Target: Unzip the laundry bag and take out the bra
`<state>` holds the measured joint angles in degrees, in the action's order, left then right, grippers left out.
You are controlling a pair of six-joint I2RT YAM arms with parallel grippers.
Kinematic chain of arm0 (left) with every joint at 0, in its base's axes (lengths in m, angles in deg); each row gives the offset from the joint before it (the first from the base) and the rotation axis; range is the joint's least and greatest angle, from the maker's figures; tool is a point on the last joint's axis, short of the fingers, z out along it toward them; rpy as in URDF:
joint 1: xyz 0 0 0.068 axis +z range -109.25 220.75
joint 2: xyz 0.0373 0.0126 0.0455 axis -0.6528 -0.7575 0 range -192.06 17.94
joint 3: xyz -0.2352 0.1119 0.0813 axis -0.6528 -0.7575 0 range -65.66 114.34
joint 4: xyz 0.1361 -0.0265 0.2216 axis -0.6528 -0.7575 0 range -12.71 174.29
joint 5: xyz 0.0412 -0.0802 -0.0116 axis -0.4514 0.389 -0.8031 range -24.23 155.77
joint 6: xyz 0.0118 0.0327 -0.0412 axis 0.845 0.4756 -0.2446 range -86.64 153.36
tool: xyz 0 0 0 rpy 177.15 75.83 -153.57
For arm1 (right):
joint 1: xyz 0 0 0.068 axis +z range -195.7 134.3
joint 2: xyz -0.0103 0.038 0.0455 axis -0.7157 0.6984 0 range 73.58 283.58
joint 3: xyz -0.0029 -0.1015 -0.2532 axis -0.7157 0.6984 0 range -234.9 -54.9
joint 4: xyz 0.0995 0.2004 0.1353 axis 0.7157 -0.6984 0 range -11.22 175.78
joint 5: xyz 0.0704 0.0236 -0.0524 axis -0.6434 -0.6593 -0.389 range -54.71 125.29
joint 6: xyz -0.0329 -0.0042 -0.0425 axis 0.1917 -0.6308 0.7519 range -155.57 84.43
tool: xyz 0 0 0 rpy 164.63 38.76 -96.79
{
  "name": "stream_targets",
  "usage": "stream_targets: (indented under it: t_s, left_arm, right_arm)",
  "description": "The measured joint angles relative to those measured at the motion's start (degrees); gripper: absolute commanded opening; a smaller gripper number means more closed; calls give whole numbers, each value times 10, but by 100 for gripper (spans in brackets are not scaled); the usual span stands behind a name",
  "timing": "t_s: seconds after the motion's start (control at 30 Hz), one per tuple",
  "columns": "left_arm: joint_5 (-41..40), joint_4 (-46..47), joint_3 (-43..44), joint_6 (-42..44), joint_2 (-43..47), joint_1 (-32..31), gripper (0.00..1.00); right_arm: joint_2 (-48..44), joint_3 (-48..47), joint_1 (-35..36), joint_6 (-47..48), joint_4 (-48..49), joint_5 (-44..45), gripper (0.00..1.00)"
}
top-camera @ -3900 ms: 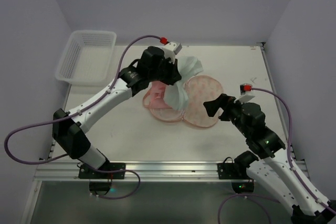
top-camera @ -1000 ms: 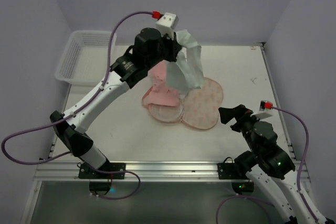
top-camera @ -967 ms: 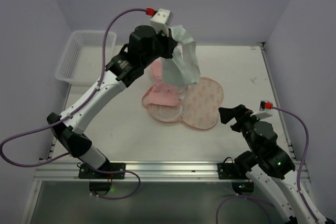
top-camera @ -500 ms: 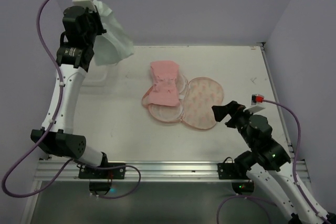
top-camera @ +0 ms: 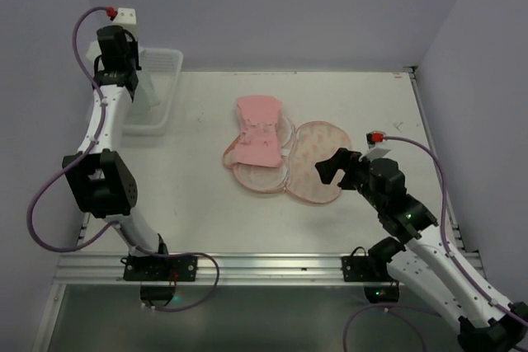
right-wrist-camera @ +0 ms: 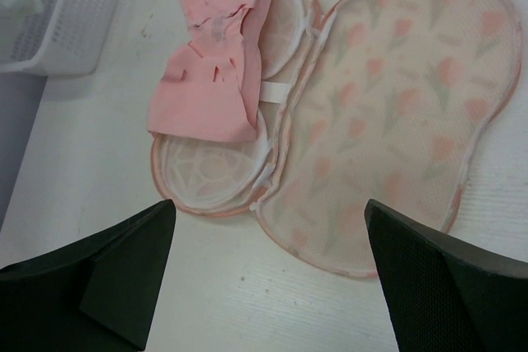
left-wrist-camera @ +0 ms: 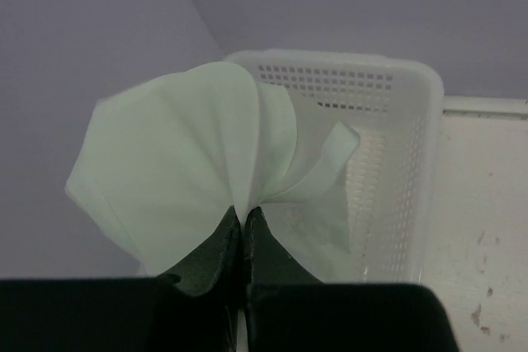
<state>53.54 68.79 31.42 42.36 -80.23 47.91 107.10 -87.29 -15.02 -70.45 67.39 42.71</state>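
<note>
The laundry bag [top-camera: 320,158] lies unzipped and spread flat at the table's middle, printed half on the right [right-wrist-camera: 396,105], mesh-lined half on the left. The salmon-pink bra [top-camera: 257,131] rests folded on the left half and partly on the table [right-wrist-camera: 219,63]. My left gripper [left-wrist-camera: 245,212] is raised at the far left, shut on a pale mint-green cloth [left-wrist-camera: 181,146] that hangs over the white basket [left-wrist-camera: 396,146]. Over the bag's right half, my right gripper [right-wrist-camera: 268,204] hovers wide open and holds nothing.
The white lattice basket [top-camera: 169,80] stands at the back left corner against the wall. Walls close in the table at the left, back and right. A metal rail runs along the near edge by the arm bases.
The left arm has swung from above the bag to the far left, carrying the pale green cloth over the basket. The bra is now uncovered. The right gripper has shifted slightly toward the bag.
</note>
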Motion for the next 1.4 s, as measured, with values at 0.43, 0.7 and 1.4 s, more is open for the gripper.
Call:
stream_targets:
  t_s: [0.43, 0.7, 1.4]
  left_arm:
    - [-6, 127, 40, 31, -293, 4, 26]
    - [-8, 111, 89, -35, -314, -7, 100]
    - [-116, -1, 62, -218, -175, -423, 100]
  right_arm:
    - [66, -41, 0, 10, 12, -25, 99]
    - [82, -55, -3, 10, 12, -23, 99]
    - [-6, -26, -4, 10, 11, 12, 99]
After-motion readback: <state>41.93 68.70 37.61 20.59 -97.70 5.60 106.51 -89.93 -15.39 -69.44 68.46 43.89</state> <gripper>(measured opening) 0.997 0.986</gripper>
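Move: The white garment hangs from the left fingers, bound for the white basket, whose middle is about 8 cm ahead, 1 cm to the left and 27 cm below. Well to this hand's right, on the table, the pink garment lies some 37 cm right, 6 cm back and 31 cm down; the opened laundry bag is about 46 cm right, 15 cm back and 32 cm down. From the right hand the basket is roughly 37 cm ahead, 57 cm left and 15 cm lower. The white garment, still pinched, is lowered by the left hand about 21 cm and some 10 cm forward into the basket, where the fingers open wide and let go. The emptied hand then climbs out and sweeps right roughly 40 cm, drawing back and turning some 25 degrees clockwise, to sink open towards the pink garment, staying well above it. ##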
